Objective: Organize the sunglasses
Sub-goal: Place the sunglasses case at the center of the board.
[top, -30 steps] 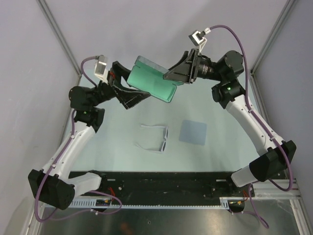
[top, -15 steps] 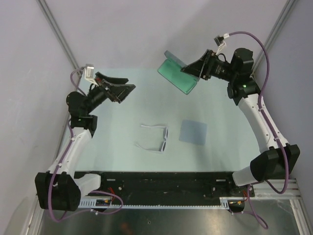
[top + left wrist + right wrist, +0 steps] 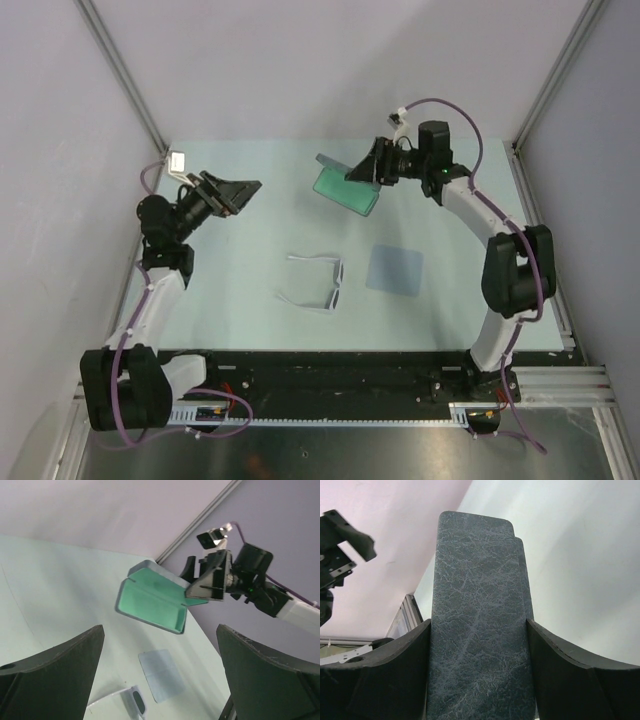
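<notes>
The white sunglasses (image 3: 320,285) with dark lenses lie open on the table's middle; a corner of them shows in the left wrist view (image 3: 131,702). My right gripper (image 3: 367,164) is shut on the grey textured case (image 3: 477,615), which hangs open with its green lining (image 3: 345,187) showing, held low over the far middle of the table; the case also shows in the left wrist view (image 3: 152,602). My left gripper (image 3: 235,190) is open and empty, at the far left, well apart from the sunglasses and the case.
A flat grey-blue cloth (image 3: 394,269) lies just right of the sunglasses; it also shows in the left wrist view (image 3: 161,674). Grey walls and metal corner posts close in the table on the left, back and right.
My left gripper let go of the case and drew back to the left. My right gripper carried the open case right, then lowered it toward the far middle of the table.
</notes>
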Robot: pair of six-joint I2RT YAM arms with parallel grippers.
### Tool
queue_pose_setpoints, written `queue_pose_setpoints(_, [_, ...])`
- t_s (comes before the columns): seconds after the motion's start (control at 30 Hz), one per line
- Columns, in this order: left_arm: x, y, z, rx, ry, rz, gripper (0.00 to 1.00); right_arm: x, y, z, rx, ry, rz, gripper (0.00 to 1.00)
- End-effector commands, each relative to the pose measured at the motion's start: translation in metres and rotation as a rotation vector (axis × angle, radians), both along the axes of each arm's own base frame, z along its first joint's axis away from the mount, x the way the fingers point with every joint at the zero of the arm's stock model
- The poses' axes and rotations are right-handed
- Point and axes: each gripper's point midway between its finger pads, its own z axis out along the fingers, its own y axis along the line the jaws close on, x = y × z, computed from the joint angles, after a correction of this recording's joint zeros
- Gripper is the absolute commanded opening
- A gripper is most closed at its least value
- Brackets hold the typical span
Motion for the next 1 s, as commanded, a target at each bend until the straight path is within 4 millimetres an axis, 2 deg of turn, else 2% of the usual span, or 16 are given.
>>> queue_pose_setpoints(0.0, [-0.005,-0.002,-0.012,0.003,0.035,-0.029,1.00,0.016,0.002,0.004,0.045,-0.100,0.045,0.00])
queue_pose_setpoints(0.03, [-0.007,-0.004,-0.015,0.004,0.041,-0.043,1.00,0.020,0.002,-0.012,0.040,-0.067,0.050,0.00])
queue_pose_setpoints(0.1, [-0.009,-0.006,-0.021,0.004,0.059,-0.058,1.00,0.017,0.007,-0.025,0.054,-0.050,0.107,0.00])
queue_pose_setpoints(0.13, [-0.010,-0.007,-0.023,0.004,0.065,-0.066,1.00,0.020,0.010,-0.044,0.057,-0.012,0.129,0.00])
queue_pose_setpoints(0.23, [-0.013,-0.010,-0.030,0.004,0.086,-0.092,1.00,0.016,0.014,-0.065,0.100,0.030,0.218,0.00])
queue_pose_setpoints(0.27, [-0.015,-0.011,-0.032,0.006,0.090,-0.103,1.00,0.019,0.016,-0.082,0.107,0.048,0.230,0.00])
queue_pose_setpoints(0.37, [-0.019,-0.013,-0.037,0.011,0.099,-0.124,1.00,0.018,0.020,-0.102,0.114,0.080,0.260,0.00])
queue_pose_setpoints(0.7, [-0.024,-0.014,-0.048,0.020,0.115,-0.130,1.00,0.007,0.045,-0.148,0.060,0.130,0.288,0.00])
queue_pose_setpoints(0.97, [-0.027,-0.015,-0.052,0.024,0.123,-0.142,1.00,-0.003,0.061,-0.164,0.053,0.159,0.319,0.00])
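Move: The right hand holds the open sunglasses case by its lid. The board's centre, the middle of the pale tabletop, lies about 25 cm below that hand, some 8 cm to its left and 3 cm nearer the base. The sunglasses lie about 14 cm back and 10 cm left, the cloth 10 cm back and 11 cm right, both on the tabletop. From the left hand, the centre is about 19 cm right, 6 cm ahead and 30 cm down. Lowering the open case towards the board's centre, the right hand sinks about 17 cm, nearly straight down at first, then slides some 5 cm left and eases back a little. Its wrist turns about 15 degrees counter-clockwise with some tilt, the fingers keeping their grip on the lid. The empty, open left hand sinks about 5 cm, well clear of the case. ##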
